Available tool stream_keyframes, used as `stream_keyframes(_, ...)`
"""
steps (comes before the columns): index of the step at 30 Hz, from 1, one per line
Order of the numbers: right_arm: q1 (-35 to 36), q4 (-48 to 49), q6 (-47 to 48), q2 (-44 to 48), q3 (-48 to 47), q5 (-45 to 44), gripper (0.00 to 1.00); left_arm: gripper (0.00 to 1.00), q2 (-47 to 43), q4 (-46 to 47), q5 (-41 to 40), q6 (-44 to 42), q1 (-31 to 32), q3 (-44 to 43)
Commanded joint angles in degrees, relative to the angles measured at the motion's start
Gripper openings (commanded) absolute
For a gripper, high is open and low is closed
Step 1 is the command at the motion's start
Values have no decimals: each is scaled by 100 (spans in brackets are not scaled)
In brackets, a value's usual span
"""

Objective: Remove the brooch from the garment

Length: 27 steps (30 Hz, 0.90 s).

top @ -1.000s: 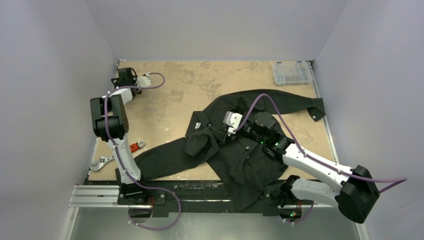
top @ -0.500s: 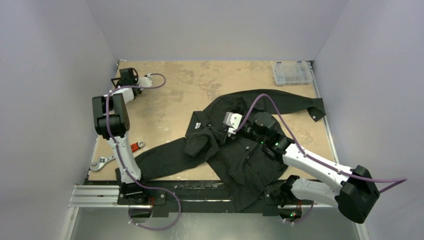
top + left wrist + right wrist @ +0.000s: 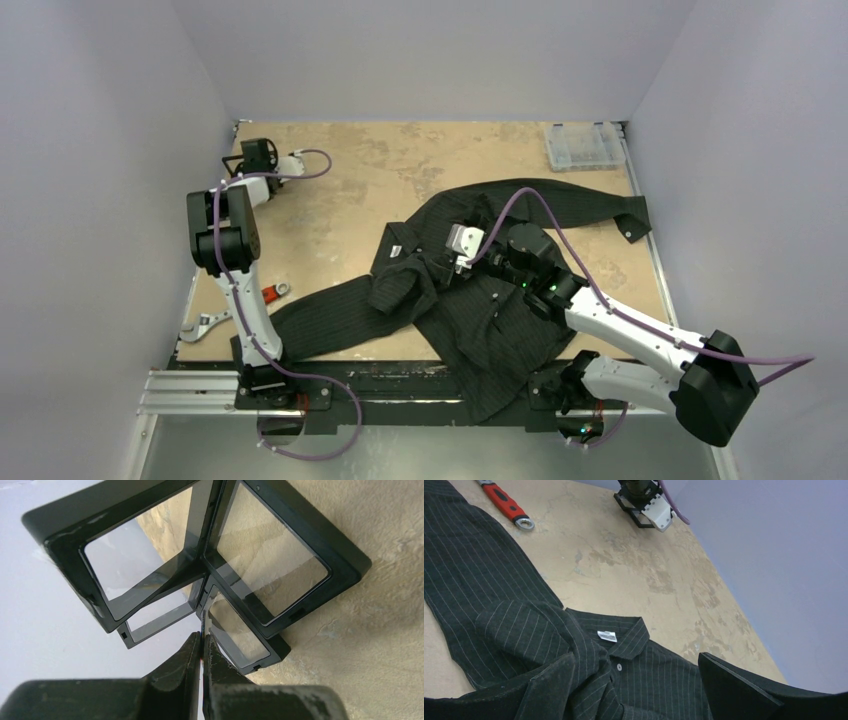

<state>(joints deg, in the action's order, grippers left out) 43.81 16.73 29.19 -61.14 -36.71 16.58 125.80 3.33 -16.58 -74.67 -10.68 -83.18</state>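
Observation:
The garment (image 3: 480,290), a black pinstriped shirt, lies crumpled across the middle of the table. Its collar (image 3: 626,635), white label and top button face the right wrist camera. My right gripper (image 3: 462,246) hovers high over the shirt just below the collar, its jaws (image 3: 635,666) wide open and empty. My left gripper (image 3: 268,160) is far off at the back left corner. It is shut (image 3: 202,639), tips against the edge of hinged black display frames (image 3: 280,560) with clear film. A thin sliver shows between the tips; I cannot tell what it is. No brooch is visible in any view.
A red-handled silver wrench (image 3: 205,325) lies at the left edge near the shirt's sleeve. A clear compartment box (image 3: 585,146) sits at the back right. Walls close in the left, back and right sides.
The left arm has drifted slightly to the right at the back corner, staying shut. The right arm and the shirt have not moved.

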Motion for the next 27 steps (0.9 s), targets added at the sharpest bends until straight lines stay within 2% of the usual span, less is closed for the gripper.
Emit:
stream_keyframes(1,-28,-3,55,-29,-44,162,97,0,30,134,-104,-82,18,-233)
stream_keyframes(3,-31,1,58,-23,-45,178,97,2,33,118,-102,-82,17,-230)
stream_keyframes(6,-35,0,55,-20,-32,188,97,16,-21,83,-34,-77,19,-188)
stream_keyframes(11,-44,10,60,-29,-21,188,97,28,-114,-19,99,-120,36,-107)
stream_keyframes(19,-40,21,47,-29,-17,249,96,39,-291,-311,245,-48,82,-112)
stream_keyframes(24,-39,50,60,-81,-45,258,97,49,-534,-1097,494,195,130,-254)
stream_keyframes(27,-42,75,65,-75,-67,252,97,50,-665,-1327,595,257,130,-251)
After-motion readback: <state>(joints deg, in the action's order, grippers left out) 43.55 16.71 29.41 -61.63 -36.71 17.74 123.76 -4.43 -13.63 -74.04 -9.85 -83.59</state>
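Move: The left fingers still hold the round brooch over the flat near half of the left display frame, whose middle is about 1 cm back, 1 cm right and some 2 cm below. That frame's upright lid rises about 5 cm ahead, level sideways; the right display frame's flat half sits roughly 8 cm right and 1 cm ahead, also 2 cm below. From the idle right hand the target half lies some 27 cm ahead, 54 cm left and 20 cm lower. Keep the left gripper in place over the left frame's flat half and open the shut fingers to about half, letting go of the brooch. As they spread, shift about 2 cm right and 1 cm back, towards the right frame, tipping the fingers some 5 degrees further down. ##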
